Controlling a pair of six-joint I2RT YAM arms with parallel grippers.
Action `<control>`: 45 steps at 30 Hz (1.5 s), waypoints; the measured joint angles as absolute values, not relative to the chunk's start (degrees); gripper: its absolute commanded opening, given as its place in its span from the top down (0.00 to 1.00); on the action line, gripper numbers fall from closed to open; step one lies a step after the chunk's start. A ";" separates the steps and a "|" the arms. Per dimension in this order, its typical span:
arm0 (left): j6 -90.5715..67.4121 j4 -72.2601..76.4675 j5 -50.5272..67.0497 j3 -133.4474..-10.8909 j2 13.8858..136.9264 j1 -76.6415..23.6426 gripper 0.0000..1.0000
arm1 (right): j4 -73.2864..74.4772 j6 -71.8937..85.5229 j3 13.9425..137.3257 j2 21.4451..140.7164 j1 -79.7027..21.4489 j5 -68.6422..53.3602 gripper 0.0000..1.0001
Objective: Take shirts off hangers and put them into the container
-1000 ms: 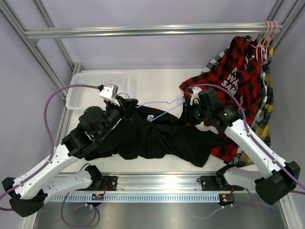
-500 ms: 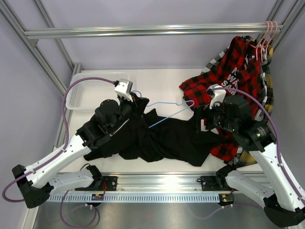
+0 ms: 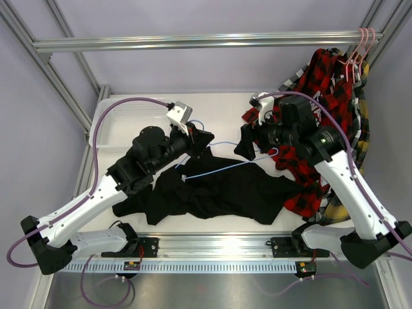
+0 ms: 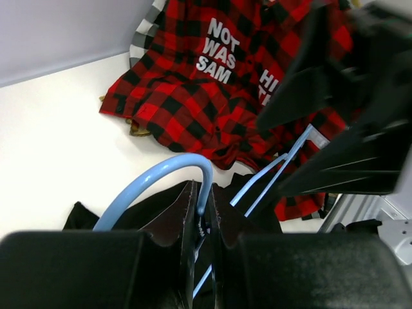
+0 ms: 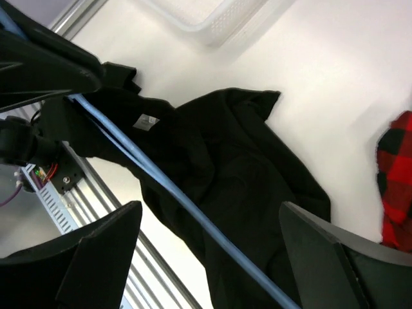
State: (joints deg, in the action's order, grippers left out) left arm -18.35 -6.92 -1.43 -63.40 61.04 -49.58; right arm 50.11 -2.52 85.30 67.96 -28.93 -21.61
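Observation:
My left gripper [image 3: 203,140] is shut on the hook of the light blue hanger [image 3: 222,166], clearly so in the left wrist view [image 4: 205,206]. The hanger's bar [image 5: 193,215] slants above the black shirt [image 3: 222,193], which lies crumpled on the table, one fold rising toward the left gripper. My right gripper [image 3: 248,143] stands open at the hanger's far end, and the bar passes between its wide-apart fingers [image 5: 209,207] untouched. The red-and-black plaid shirt [image 3: 322,84] with white lettering [image 4: 215,45] hangs at the back right. The white container [image 3: 112,125] sits at the back left, partly hidden by my left arm.
Pink hangers [image 3: 362,44] hook over the metal rail [image 3: 193,42] at the top right, carrying plaid and check shirts that spill onto the table. Frame posts stand on both sides. The metal base rail [image 3: 212,248] runs along the near edge.
My right gripper has opened, letting go, and moved up and back toward the red plaid shirt. My left gripper has moved the blue hanger rightward, still above the black shirt.

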 measured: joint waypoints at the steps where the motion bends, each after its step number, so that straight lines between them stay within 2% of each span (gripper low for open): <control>1: -18.15 -6.94 -0.97 -63.90 61.25 -49.58 1.00 | 50.22 -3.33 85.52 69.36 -29.02 -22.44 0.16; 3: -17.78 -7.09 -0.05 -64.73 61.67 -49.58 1.00 | 50.39 -4.03 85.54 71.46 -29.43 -23.75 0.27; 4: -17.72 -7.16 0.34 -65.12 61.95 -49.58 1.00 | 50.43 -4.16 85.54 72.16 -29.71 -24.12 0.40; 7: -17.32 -7.27 0.95 -65.67 62.61 -49.54 1.00 | 50.41 -4.27 85.54 72.99 -30.61 -25.74 0.60; 8: -17.15 -7.31 0.91 -65.67 62.76 -49.52 1.00 | 50.46 -4.29 85.54 72.99 -30.87 -26.30 0.74; 11: -16.49 -7.38 0.19 -65.80 63.18 -48.82 1.00 | 51.29 -4.60 85.54 72.58 -31.86 -29.17 0.88; 12: -16.45 -7.46 -0.03 -65.87 63.22 -48.66 0.98 | 51.40 -4.56 85.49 72.31 -32.21 -30.06 0.97; 13: -16.38 -7.40 -0.21 -65.87 63.22 -48.69 0.85 | 51.44 -4.62 85.47 72.05 -32.29 -30.68 1.00; 15: -16.34 -7.27 -0.60 -65.89 63.22 -48.73 0.70 | 51.75 -4.49 85.34 71.09 -32.56 -32.08 1.00; 16: -16.23 -7.35 -1.17 -65.89 63.22 -48.77 0.56 | 51.75 -4.40 85.19 70.57 -32.64 -32.23 1.00; 17: -16.21 -7.92 -1.65 -65.89 63.18 -48.88 0.33 | 51.90 -4.21 85.10 70.02 -32.62 -31.73 1.00; 21: -16.25 -9.80 -3.53 -65.89 62.50 -49.17 0.01 | 52.27 -4.27 84.66 67.85 -31.79 -28.69 1.00; 27: -17.37 -14.44 -8.80 -65.89 59.55 -49.21 0.01 | 55.20 -4.25 83.11 63.75 -31.77 -22.76 1.00; 33: -20.25 -21.89 -18.20 -65.80 54.87 -49.19 0.01 | 59.16 -3.46 85.12 60.25 -31.77 -8.69 1.00; 39: -22.92 -27.24 -23.42 -61.36 49.80 -49.19 0.01 | 59.22 -2.57 98.76 64.07 -31.31 10.13 1.00; 45: -24.77 -31.64 -24.62 -55.66 46.78 -49.19 0.01 | 57.52 -1.61 109.45 72.71 -26.70 17.74 1.00</control>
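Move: The blue hanger, pinched near its hook by the left fingers, has its middle about 5 cm to the left of the open right hand, 3 cm back and 3 cm lower; from the left hand that middle is some 5 cm right, 5 cm back and 4 cm down. The black shirt lies on the table about 12 cm left of the right hand, 4 cm back and 28 cm below; the red checked shirt is some 19 cm to its right, 7 cm ahead and 15 cm below. The blue hanger changes hands: the right hand eases about 5 cm left and back, shuts on it, and only then do the left fingers open and let go. The right carries it right, up and forward towards the rail, some 15 cm sideways, turning clockwise about 50 degrees, while the left backs off about 12 cm left, then sinks 8 cm towards the black shirt, open. ##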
